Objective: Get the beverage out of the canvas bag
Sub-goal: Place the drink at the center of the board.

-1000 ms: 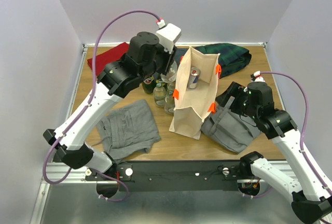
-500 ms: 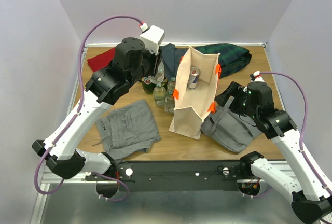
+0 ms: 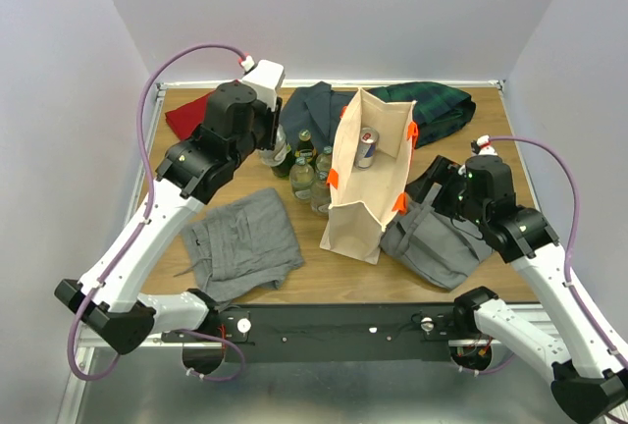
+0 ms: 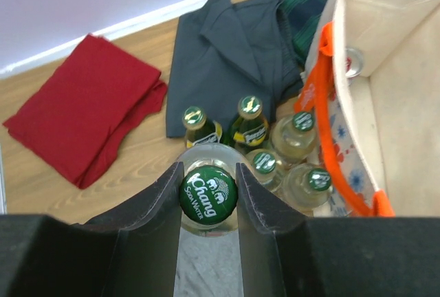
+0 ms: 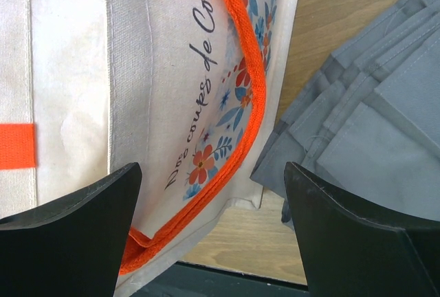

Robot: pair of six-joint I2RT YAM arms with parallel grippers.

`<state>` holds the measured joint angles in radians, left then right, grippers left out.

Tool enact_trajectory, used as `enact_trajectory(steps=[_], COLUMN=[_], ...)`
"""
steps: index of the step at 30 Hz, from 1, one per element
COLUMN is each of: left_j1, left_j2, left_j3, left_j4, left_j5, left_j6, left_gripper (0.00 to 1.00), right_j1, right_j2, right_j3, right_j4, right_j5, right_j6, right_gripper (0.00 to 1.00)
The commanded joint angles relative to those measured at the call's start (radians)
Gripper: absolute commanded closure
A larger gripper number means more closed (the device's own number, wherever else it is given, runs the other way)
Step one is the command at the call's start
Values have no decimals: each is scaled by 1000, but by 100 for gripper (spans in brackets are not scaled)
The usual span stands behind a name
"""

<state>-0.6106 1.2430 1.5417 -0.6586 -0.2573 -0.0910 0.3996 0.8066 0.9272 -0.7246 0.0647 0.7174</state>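
Observation:
The canvas bag (image 3: 365,210) stands upright mid-table, beige with orange handles (image 4: 328,115), its mouth open. A red-and-silver can (image 3: 366,146) stands inside it. My left gripper (image 3: 276,146) is left of the bag and shut on the neck of a clear glass bottle with a green cap (image 4: 208,194), beside the other bottles. Whether the bottle's base touches the table I cannot tell. My right gripper (image 3: 422,196) is open at the bag's right side; in the right wrist view the bag's flowered face (image 5: 206,104) and an orange handle (image 5: 246,91) lie between its wide fingers (image 5: 82,221).
Several green-capped bottles (image 3: 312,177) stand together against the bag's left side. Grey folded clothes lie at the front left (image 3: 243,240) and right of the bag (image 3: 437,242). At the back lie a red cloth (image 4: 86,108), a dark grey shirt (image 4: 234,46) and a green plaid cloth (image 3: 437,110).
My left arm has swung left and down from above the bottles, carrying the green-capped bottle to the far-left side of the bottle group. The right arm and the bag have not moved.

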Motion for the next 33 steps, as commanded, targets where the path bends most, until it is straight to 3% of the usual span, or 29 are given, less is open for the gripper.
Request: enact_trajectory(steps=[1,17,33], left_j1=[35,98,161], left_j2=[-74,-74,-34], left_j3=[-37,-215,-400], left_j4=[180,303,527], left_j5=[-16,26,133], left_j6=[-24,-67,-128], left_gripper=[100,100,100], right_j1=[4,2,2], right_j2=[16,23,26], right_j3=[-4,4,-5], right_j4=[30,24,17], right_j5=[-14,-8,3], right_j6=[4,1,-3], right_gripper=[7,7,7])
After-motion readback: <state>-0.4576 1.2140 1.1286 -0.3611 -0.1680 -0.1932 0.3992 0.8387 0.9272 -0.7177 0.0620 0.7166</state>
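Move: The clear Chang bottle is already gripped at its neck by the left hand. Its free spot on the board lies about 3 cm ahead, 3 cm left and some 36 cm below the hand. The near green bottle stands about 9 cm ahead, the second green bottle 9 cm ahead and 6 cm right, the nearest clear bottle 3 cm ahead and 5 cm right, all some 26 cm lower. For the idle right hand, the spot is about 12 cm ahead, 37 cm left, 22 cm down. The clear Chang bottle, still held at the neck, is lowered by the left hand some 11 cm towards the free spot on the near side of the green bottles and left of the clear ones. The hand also eases about 3 cm forward and as much left, tips down slightly and slows at the end. The fingers keep their hold. ##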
